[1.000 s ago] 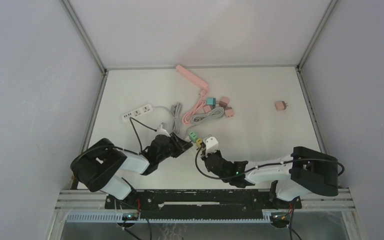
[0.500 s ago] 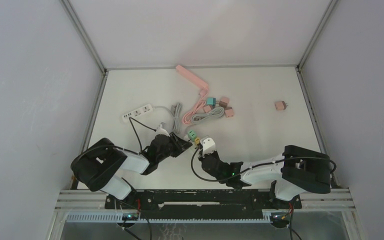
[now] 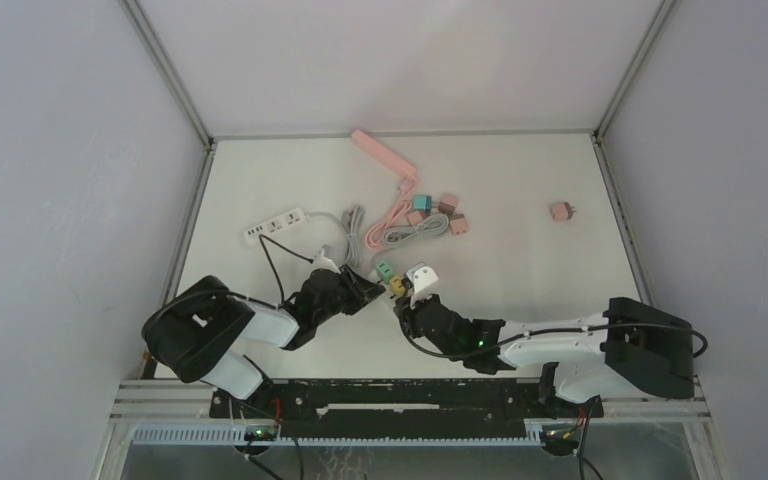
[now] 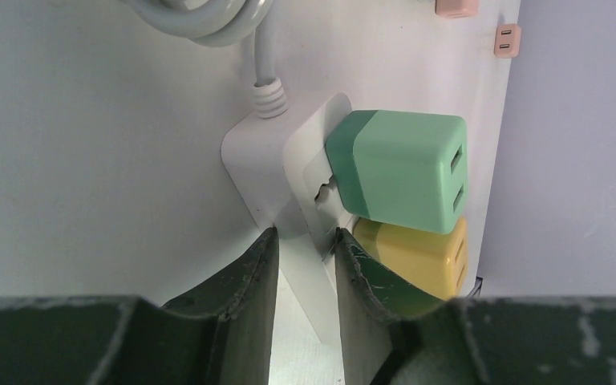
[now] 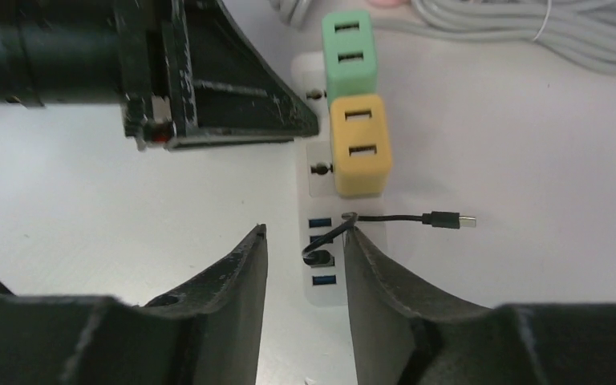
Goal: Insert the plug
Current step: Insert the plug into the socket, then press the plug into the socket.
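My left gripper [image 4: 301,237] is shut on the edge of a white power strip [image 4: 289,152] that lies flat on the table. A green plug [image 4: 401,172] and a yellow plug [image 4: 413,257] sit side by side in its sockets. In the right wrist view the strip [image 5: 319,172] ends in blue USB ports. A black cable plug [image 5: 321,258] sits in one port, and the cable's free connector [image 5: 449,219] lies on the table to the right. My right gripper [image 5: 305,233] is open, its fingers on either side of that USB end and holding nothing.
A second white power strip [image 3: 275,225] lies at the back left and a pink strip [image 3: 385,155] at the back. A grey cable bundle [image 3: 415,232] with small teal and pink adapters is mid-table. A lone pink adapter [image 3: 561,211] lies far right.
My right arm has swung its elbow to the right and its jaws have parted. The left arm and the strip have stayed put.
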Motion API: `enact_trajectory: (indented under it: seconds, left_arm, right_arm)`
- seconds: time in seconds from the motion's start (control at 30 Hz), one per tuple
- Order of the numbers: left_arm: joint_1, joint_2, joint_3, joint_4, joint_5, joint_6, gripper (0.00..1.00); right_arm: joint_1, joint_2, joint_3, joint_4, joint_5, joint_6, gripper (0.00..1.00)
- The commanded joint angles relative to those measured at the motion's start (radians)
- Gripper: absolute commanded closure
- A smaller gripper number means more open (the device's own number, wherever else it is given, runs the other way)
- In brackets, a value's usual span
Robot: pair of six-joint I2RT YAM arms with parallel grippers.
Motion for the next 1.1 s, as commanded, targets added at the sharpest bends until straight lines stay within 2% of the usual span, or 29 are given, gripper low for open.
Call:
enact_trajectory:
  seconds: [0.0, 0.33, 0.67, 1.07]
  left_arm:
    - [0.001, 0.010, 0.047, 0.018, 0.012, -0.006, 0.64]
    - [0.001, 0.016, 0.053, 0.019, 0.020, -0.007, 0.64]
    - [0.001, 0.018, 0.055, 0.018, 0.021, -0.006, 0.64]
    - [0.001, 0.032, 0.071, 0.018, 0.033, -0.005, 0.64]
  right_arm:
    - [-0.029, -0.085, 0.001, 0.008, -0.044, -0.008, 0.53]
    - [-0.055, -0.067, 0.019, -0.076, -0.079, 0.034, 0.55]
    - [-0.057, -0.014, 0.018, -0.069, -0.080, 0.037, 0.65]
    - [-0.062, 0.028, 0.032, -0.069, -0.082, 0.021, 0.87]
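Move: The black USB plug stands in the power strip's third port, some 2 cm below the right hand and about 1 cm to its right, level fore and aft. The yellow adapter is roughly 4 cm ahead of that hand and 1 cm to its left, the green adapter about 7 cm ahead and 3 cm left, both some 2 cm lower than the hand. From the left hand the plug lies about 3 cm back, 4 cm to the right and 1 cm higher. The black plug, free of the right fingers at first, is taken again: the open right hand goes on up about 2 cm, turns back and sinks some 4 cm towards the plug, easing about 1 cm right and tipping down a little. On the way down its fingers close from near half open and pinch the plug from both sides at the port. The left hand stays at the strip's left edge beside the adapters. ##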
